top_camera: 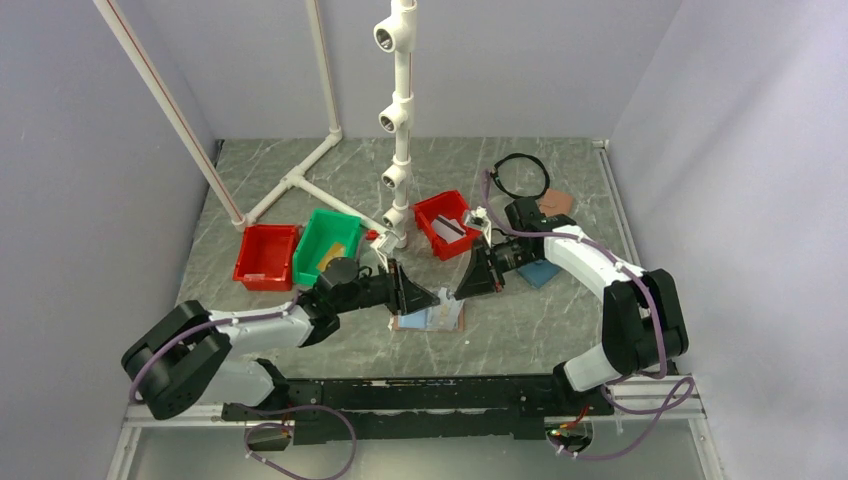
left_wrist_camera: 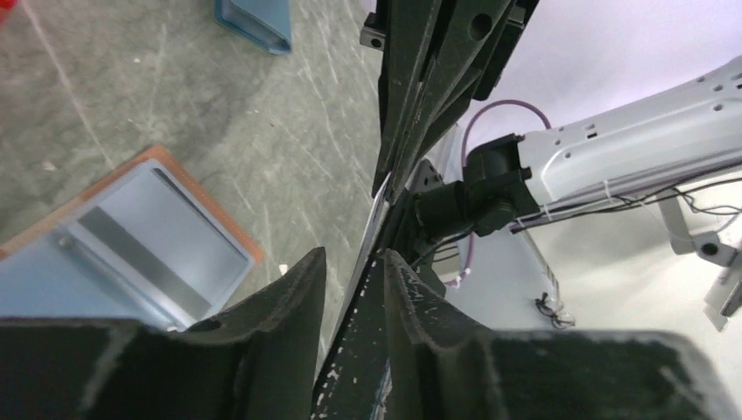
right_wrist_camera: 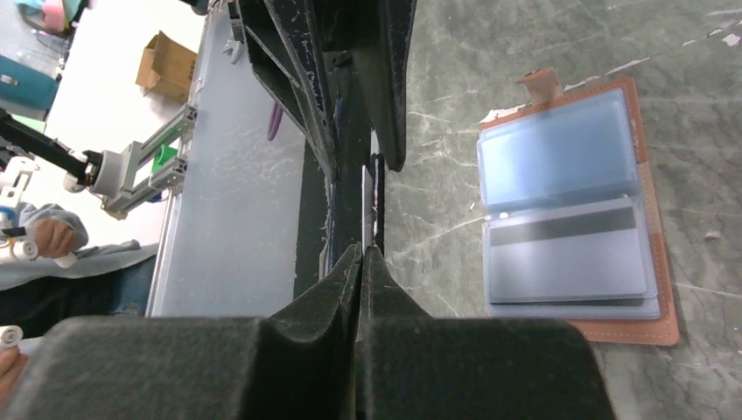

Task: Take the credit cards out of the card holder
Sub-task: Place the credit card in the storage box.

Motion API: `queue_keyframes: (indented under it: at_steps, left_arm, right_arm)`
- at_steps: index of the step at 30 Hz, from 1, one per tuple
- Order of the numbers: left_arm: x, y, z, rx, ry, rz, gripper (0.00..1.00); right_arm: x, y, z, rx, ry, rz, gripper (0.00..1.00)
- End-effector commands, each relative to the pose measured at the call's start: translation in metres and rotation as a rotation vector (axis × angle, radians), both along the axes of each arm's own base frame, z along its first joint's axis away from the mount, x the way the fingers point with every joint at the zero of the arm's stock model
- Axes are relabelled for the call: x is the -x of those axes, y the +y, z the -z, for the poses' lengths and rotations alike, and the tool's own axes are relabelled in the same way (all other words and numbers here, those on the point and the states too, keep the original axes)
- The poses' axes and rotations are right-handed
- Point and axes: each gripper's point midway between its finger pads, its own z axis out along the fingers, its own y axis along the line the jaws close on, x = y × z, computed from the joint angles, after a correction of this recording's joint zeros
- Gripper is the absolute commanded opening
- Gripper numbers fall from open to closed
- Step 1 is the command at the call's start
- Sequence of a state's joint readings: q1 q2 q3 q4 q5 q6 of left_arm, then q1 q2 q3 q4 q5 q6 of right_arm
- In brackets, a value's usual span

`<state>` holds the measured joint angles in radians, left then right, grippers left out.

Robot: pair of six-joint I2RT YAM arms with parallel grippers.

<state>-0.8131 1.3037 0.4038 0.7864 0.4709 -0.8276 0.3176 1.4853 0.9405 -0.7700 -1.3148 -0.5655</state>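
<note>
The card holder [top_camera: 430, 318] lies open on the table between the arms, tan outside with pale blue sleeves [right_wrist_camera: 569, 210] [left_wrist_camera: 131, 236]. A grey-white credit card [right_wrist_camera: 560, 254] with a dark stripe sits in one sleeve. Just above the holder the two grippers meet tip to tip. A thin credit card [right_wrist_camera: 367, 197] stands edge-on between them, and my right gripper [right_wrist_camera: 364, 249] [top_camera: 462, 290] is shut on it. The left gripper [left_wrist_camera: 354, 254] [top_camera: 432, 296] is open, its jaws a little apart on either side of the same card's edge [left_wrist_camera: 374, 219].
Behind the holder stand a red bin [top_camera: 267, 255], a green bin [top_camera: 327, 245] and a second red bin [top_camera: 445, 222], with a white pipe stand [top_camera: 400, 120] between them. A teal-blue wallet [top_camera: 538, 272], a brown wallet [top_camera: 555, 203] and a black cable loop [top_camera: 522, 175] lie at the right.
</note>
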Motion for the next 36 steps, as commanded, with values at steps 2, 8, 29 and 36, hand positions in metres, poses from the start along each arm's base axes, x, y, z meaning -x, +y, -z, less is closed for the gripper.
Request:
queue_keyframes:
  at_steps: [2, 8, 29, 36]
  left_arm:
    - [-0.018, 0.011, -0.014, -0.018, -0.018, -0.135, 0.52]
    - [-0.027, 0.047, 0.006, -0.081, 0.054, -0.330, 0.98]
    - [-0.004, 0.101, 0.016, -0.128, 0.102, -0.449, 0.99]
    - [-0.003, 0.100, 0.019, -0.166, 0.102, -0.435, 1.00]
  right_arm:
    - [-0.015, -0.004, -0.017, -0.004, -0.087, 0.005, 0.00]
    - [-0.049, -0.025, -0.033, 0.043, -0.179, 0.122, 0.00]
    - [-0.230, -0.047, -0.072, 0.272, -0.376, 0.648, 0.00]
    - [-0.245, -0.035, -0.051, 0.331, -0.351, 0.614, 0.00]
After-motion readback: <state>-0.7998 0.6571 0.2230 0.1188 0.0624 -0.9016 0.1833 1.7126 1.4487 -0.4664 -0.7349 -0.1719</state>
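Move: The card is already in the right hand's shut fingers. The red storage box it is bound for lies about 26 cm ahead of that hand, 1 cm to its right and 13 cm lower. The open card holder lies 2 cm ahead, 5 cm left and 15 cm below; the white post's foot stands 22 cm ahead and 13 cm left, the closed blue holder 13 cm ahead and 25 cm right. From the left hand the red box is 26 cm ahead, 6 cm right, 13 cm down. The card, kept pinched in the right fingers, is carried forward some 23 cm from beside the open holder to above the red box, drifting a little right, rising and then dipping slightly near the end, the wrist turning about 35 degrees clockwise and tipping the fingers down. The left fingers, already parted, open wide as that hand backs off left about 10 cm and then sinks, swinging counter-clockwise. ##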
